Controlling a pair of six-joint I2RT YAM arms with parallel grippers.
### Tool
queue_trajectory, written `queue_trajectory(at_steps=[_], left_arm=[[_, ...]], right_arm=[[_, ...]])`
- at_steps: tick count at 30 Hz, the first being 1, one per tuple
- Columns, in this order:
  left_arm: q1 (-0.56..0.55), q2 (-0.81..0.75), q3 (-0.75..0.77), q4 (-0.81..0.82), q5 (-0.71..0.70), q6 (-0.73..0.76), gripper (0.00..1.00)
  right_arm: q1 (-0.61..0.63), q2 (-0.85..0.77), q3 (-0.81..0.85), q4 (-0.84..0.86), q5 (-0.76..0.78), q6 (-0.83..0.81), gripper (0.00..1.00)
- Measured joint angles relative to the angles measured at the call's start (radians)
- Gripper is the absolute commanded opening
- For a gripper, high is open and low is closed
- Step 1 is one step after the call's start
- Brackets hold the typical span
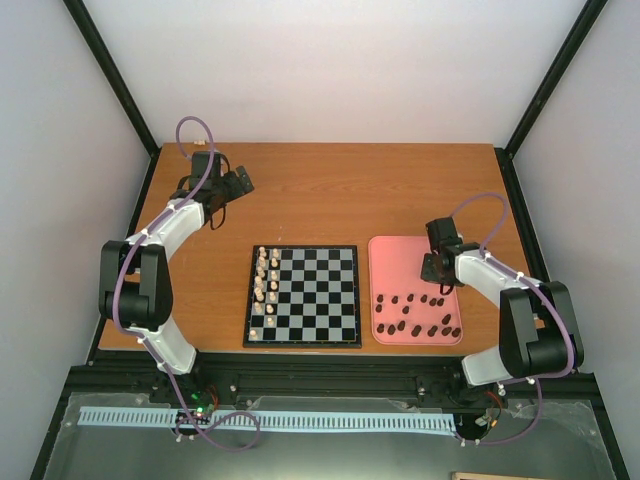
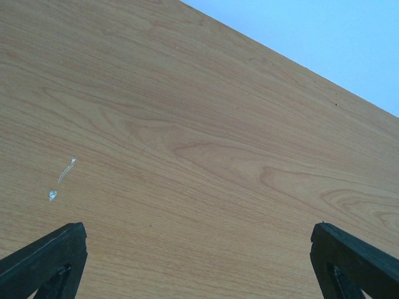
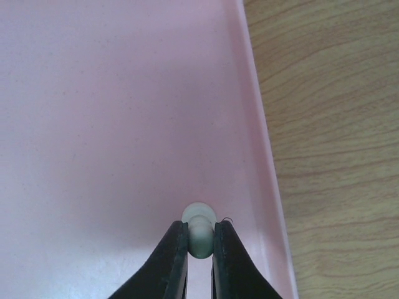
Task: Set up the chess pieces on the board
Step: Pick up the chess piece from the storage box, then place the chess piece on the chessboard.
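Note:
The board [image 1: 318, 296], black and light grey, lies at the table's middle front. Several pale cream chess pieces [image 1: 266, 280] stand in its two leftmost columns. Several dark brown chess pieces [image 1: 418, 314] lie scattered on the near half of the pink tray [image 1: 395, 262]. My right gripper [image 1: 432, 270] hangs over the tray's right part; in the right wrist view the right gripper [image 3: 200, 240] is shut on a pale cream piece [image 3: 199, 232] standing on the tray floor near its right wall. My left gripper [image 1: 232, 186] is open over bare wood at the far left, with its fingertips [image 2: 53, 252] wide apart.
The tray's raised right wall [image 3: 257, 124] runs close beside the held piece, with wooden tabletop [image 3: 330, 124] beyond it. Black frame posts stand at the table's back corners. A small pale scratch [image 2: 62, 177] marks the wood under the left gripper.

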Motion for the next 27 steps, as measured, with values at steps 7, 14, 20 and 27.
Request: queue_trajectory(at_steps=[7,14,20,27], left_arm=[[0.0,0.0,0.0,0.0,-0.001,0.0,1.0],[0.0,0.0,0.002,-0.001,-0.006,0.0,1.0],[0.0,0.0,0.002,-0.002,-0.012,0.0,1.0],[-0.002,0.0,0.005,-0.002,-0.012,0.001,1.0]], right_arm=[[0.033,-0.055,0.011,-0.019,-0.038,-0.009,0.03],[0.422,-0.088,0.257,-0.09,-0.056,0.01,0.03],[0.795,0.114,0.48,-0.095,-0.066,0.031,0.03],[1.017,0.355,0.62,-0.175,-0.094,0.029,0.03]])
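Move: The white pawn is already pinched in my right fingers; its likely square, empty at the board's near-left corner, lies about 44 cm to the left, 15 cm back and a centimetre or two below this hand. The corner rook stands 4 cm left of that square, the last-set pawn 3 cm beyond it. The closest black piece in the box is some 7 cm behind my right hand. From my left hand the square is about 34 cm back, 9 cm right and 14 cm down. Keeping my shut fingers on the white pawn, I lift it out of the pink box and swing my right hand about 38 cm left in a fast arc, up some 13 cm and then half-way down again, drawing back about 11 cm in the later part, towards the board's near-left corner. My wrist turns roughly 60 degrees counter-clockwise on the way. ##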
